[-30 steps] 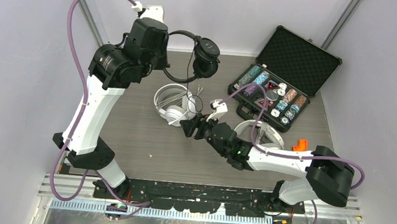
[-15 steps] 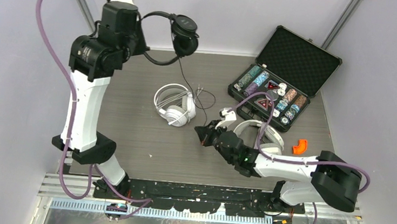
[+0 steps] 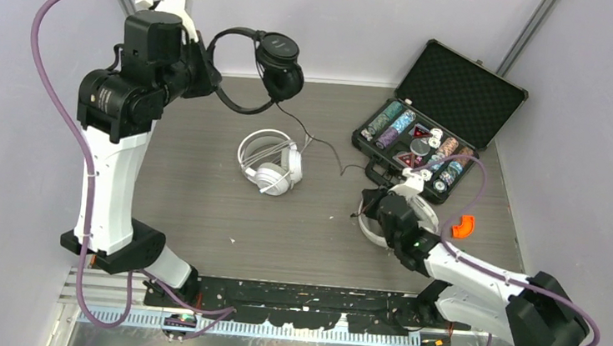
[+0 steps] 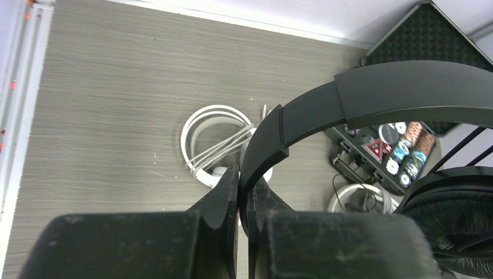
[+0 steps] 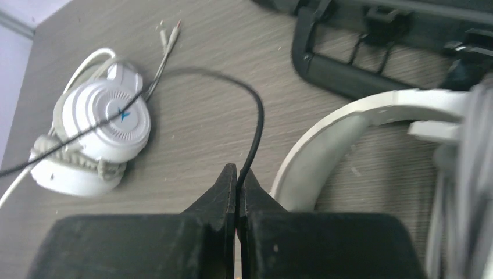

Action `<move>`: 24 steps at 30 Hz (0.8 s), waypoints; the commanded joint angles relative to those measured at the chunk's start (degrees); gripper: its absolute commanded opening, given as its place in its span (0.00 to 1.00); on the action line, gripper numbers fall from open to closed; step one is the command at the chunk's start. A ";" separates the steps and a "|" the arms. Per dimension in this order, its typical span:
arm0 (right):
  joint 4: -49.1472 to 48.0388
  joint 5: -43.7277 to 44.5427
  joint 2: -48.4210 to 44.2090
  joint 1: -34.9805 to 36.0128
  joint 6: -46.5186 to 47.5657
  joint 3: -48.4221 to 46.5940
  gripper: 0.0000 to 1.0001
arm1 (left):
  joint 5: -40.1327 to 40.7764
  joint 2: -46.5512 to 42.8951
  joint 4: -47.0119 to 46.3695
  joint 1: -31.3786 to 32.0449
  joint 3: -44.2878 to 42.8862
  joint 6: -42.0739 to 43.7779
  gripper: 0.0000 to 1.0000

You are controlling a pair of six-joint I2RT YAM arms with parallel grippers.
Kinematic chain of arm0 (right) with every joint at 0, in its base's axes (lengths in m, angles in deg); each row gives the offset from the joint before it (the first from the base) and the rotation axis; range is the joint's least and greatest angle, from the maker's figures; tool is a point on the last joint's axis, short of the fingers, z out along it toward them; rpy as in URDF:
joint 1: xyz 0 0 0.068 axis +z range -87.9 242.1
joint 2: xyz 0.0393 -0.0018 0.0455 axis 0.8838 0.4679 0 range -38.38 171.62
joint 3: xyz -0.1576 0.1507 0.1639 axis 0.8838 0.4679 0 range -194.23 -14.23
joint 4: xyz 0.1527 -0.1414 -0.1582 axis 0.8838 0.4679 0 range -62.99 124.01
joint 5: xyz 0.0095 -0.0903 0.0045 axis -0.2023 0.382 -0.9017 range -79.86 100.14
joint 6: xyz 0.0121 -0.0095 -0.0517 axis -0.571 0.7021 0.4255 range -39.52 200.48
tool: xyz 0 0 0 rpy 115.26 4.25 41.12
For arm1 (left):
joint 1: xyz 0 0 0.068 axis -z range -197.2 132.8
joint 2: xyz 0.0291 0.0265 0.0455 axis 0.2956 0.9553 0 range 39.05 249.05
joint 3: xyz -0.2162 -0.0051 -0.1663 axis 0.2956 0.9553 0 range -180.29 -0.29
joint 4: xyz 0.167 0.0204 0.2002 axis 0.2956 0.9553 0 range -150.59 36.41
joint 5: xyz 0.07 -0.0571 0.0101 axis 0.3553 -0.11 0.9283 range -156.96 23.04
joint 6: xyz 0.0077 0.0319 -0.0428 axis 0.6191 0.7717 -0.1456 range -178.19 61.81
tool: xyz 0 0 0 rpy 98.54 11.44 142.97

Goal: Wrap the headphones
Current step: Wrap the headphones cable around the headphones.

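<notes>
A black headset (image 3: 273,60) hangs in the air at the back left. My left gripper (image 3: 208,79) is shut on its headband (image 4: 372,93), with the jaws (image 4: 243,181) pinching the band's middle. The thin black cable (image 3: 328,147) trails down across the table to my right gripper (image 3: 365,202). That gripper (image 5: 238,175) is shut on the cable (image 5: 256,125) just above the table. One white headset (image 3: 270,166) lies at mid-table with its cable wound round it. A second white headset (image 3: 368,230) lies partly hidden under my right wrist, and its band (image 5: 349,125) sits just right of the jaws.
An open black case (image 3: 461,90) of coloured poker chips stands at the back right, and its front edge (image 5: 349,81) lies close beyond the second white headset. A small orange piece (image 3: 464,226) lies near the right wall. Grey walls enclose the table on three sides.
My right gripper went from open to shut on the black cable and drew back to the right, over the second white headset. My left arm swung the black headset leftward.
</notes>
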 commanded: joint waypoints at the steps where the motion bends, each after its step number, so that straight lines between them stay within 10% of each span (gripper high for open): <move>1: 4.25 0.38 -3.72 -4.75 -0.38 -1.77 0.00 | -7.68 -3.39 -5.63 -0.44 1.45 -1.18 0.00; 24: 15.44 -14.72 18.66 -29.40 10.67 -34.19 0.00 | -38.19 -17.95 -7.37 4.47 30.67 18.74 0.00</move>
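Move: The left hand holds the black headphones by the band, their middle about 8 cm to its right and 2 cm ahead, level with it; the cable-wrapped white headphones lie some 13 cm ahead, 9 cm right and 44 cm below. From the right hand the black headphones hang roughly 24 cm left, 5 cm ahead and 36 cm up. The chip case lies 23 cm ahead and 13 cm right of this hand, the other white headphones 4 cm ahead and 10 cm right, both about 8 cm below. With its fingers still shut on the thin black cable, the right hand slips a little to its right, then sweeps mainly forward, some 13 cm in all, also right and gently up, away from above the nearer white headphones towards the chip case's near edge. Meanwhile the left hand keeps its pinch on the headband and draws the black headphones back, down and to the right, about 8 cm back, turning them some 30 degrees clockwise to work against the cable. ##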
